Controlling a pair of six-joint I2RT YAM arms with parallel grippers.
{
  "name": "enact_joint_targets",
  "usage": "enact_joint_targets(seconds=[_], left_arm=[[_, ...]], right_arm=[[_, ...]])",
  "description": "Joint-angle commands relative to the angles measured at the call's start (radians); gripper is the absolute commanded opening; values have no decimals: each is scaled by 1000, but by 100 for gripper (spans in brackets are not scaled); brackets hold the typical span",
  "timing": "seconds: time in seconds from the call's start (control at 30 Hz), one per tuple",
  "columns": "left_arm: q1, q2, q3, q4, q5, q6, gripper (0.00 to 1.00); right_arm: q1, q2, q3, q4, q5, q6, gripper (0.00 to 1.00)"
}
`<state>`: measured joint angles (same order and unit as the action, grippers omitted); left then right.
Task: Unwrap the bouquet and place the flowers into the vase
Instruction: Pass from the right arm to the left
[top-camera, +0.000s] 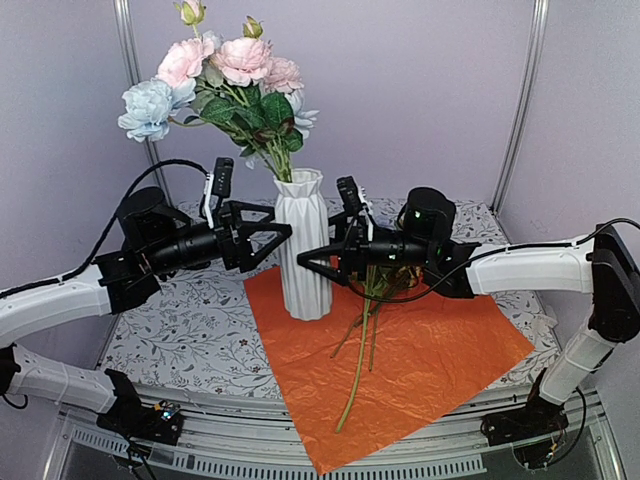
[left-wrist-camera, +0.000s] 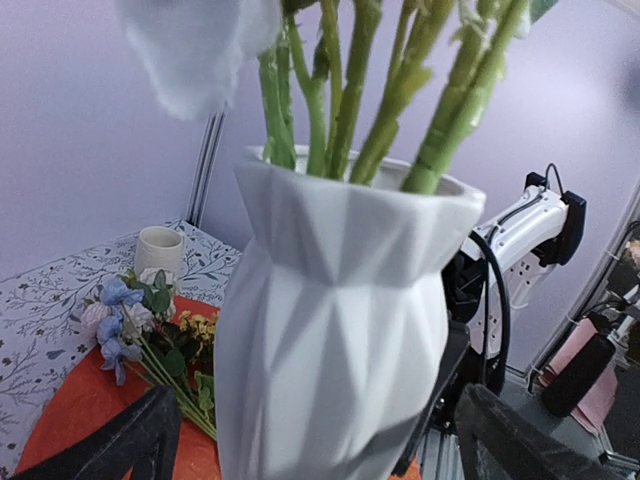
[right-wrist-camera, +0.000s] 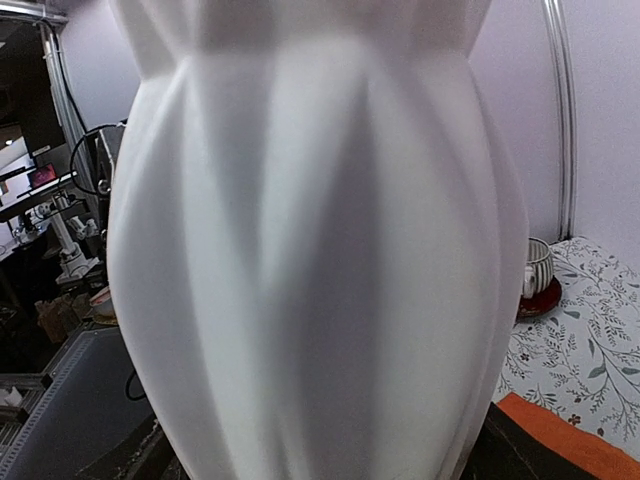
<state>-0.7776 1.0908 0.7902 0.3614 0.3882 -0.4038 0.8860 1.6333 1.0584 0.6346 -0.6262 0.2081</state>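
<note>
The white ribbed vase (top-camera: 303, 250) is held in the air above the flat orange paper (top-camera: 440, 365). Pink and pale blue flowers (top-camera: 225, 70) stand in the vase, and their green stems (left-wrist-camera: 340, 100) enter its mouth. More flowers (left-wrist-camera: 135, 325) lie on the paper behind the vase, with long stems (top-camera: 362, 345) trailing forward. My left gripper (top-camera: 276, 238) is open beside the vase's left flank, and the vase (left-wrist-camera: 340, 330) shows between its fingers. My right gripper (top-camera: 306, 257) reaches round the vase from the right. The vase body (right-wrist-camera: 320, 300) fills the gap and touches both fingers.
A cream mug (left-wrist-camera: 160, 248) stands at the back of the floral tablecloth (top-camera: 190, 330). A striped cup on a red saucer (right-wrist-camera: 535, 275) sits further back. Metal frame posts (top-camera: 525, 90) rise at the rear corners, and both arms cross the middle of the table.
</note>
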Motion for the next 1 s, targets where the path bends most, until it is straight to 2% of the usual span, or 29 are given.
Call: enact_joint_targets(seconds=[0.0,0.53,0.73,0.97], left_arm=[[-23,36,47,71,55,13,98],[-73,130,99,85,154,71,97],[-76,144,107,83,155,87,84],[-76,142,99,87,138,87,62]], right_arm=[[10,-37,18,173,-49,0,53],[15,-29,15,166,-92,26,53],[15,-25,13,162,-98,20,53],[15,-27,-2,156,-85,7,61]])
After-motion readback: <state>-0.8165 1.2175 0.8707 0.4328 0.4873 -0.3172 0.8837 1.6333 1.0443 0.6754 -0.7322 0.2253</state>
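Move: The white vase stands upright in the right hand's grip, its middle at about the hand's forward place and height and 1 cm left. From the open left hand that middle is some 5 cm right and 3 cm below, level forward. The blooms in the vase rise about 25 cm above the left hand, roughly 3 cm left and 3 cm ahead. The loose flowers on the table lie some 15 cm ahead of it, 23 cm right and 28 cm down. The vase, still held by the right hand, is taken from its left side by the left hand: open fingers slide about 3.5 cm right around its upper body, turning some 10 degrees clockwise and tipping up slightly, then close until they pinch it. The right hand keeps its hold, easing back nearly 2 cm and turning about 5 degrees counter-clockwise. ##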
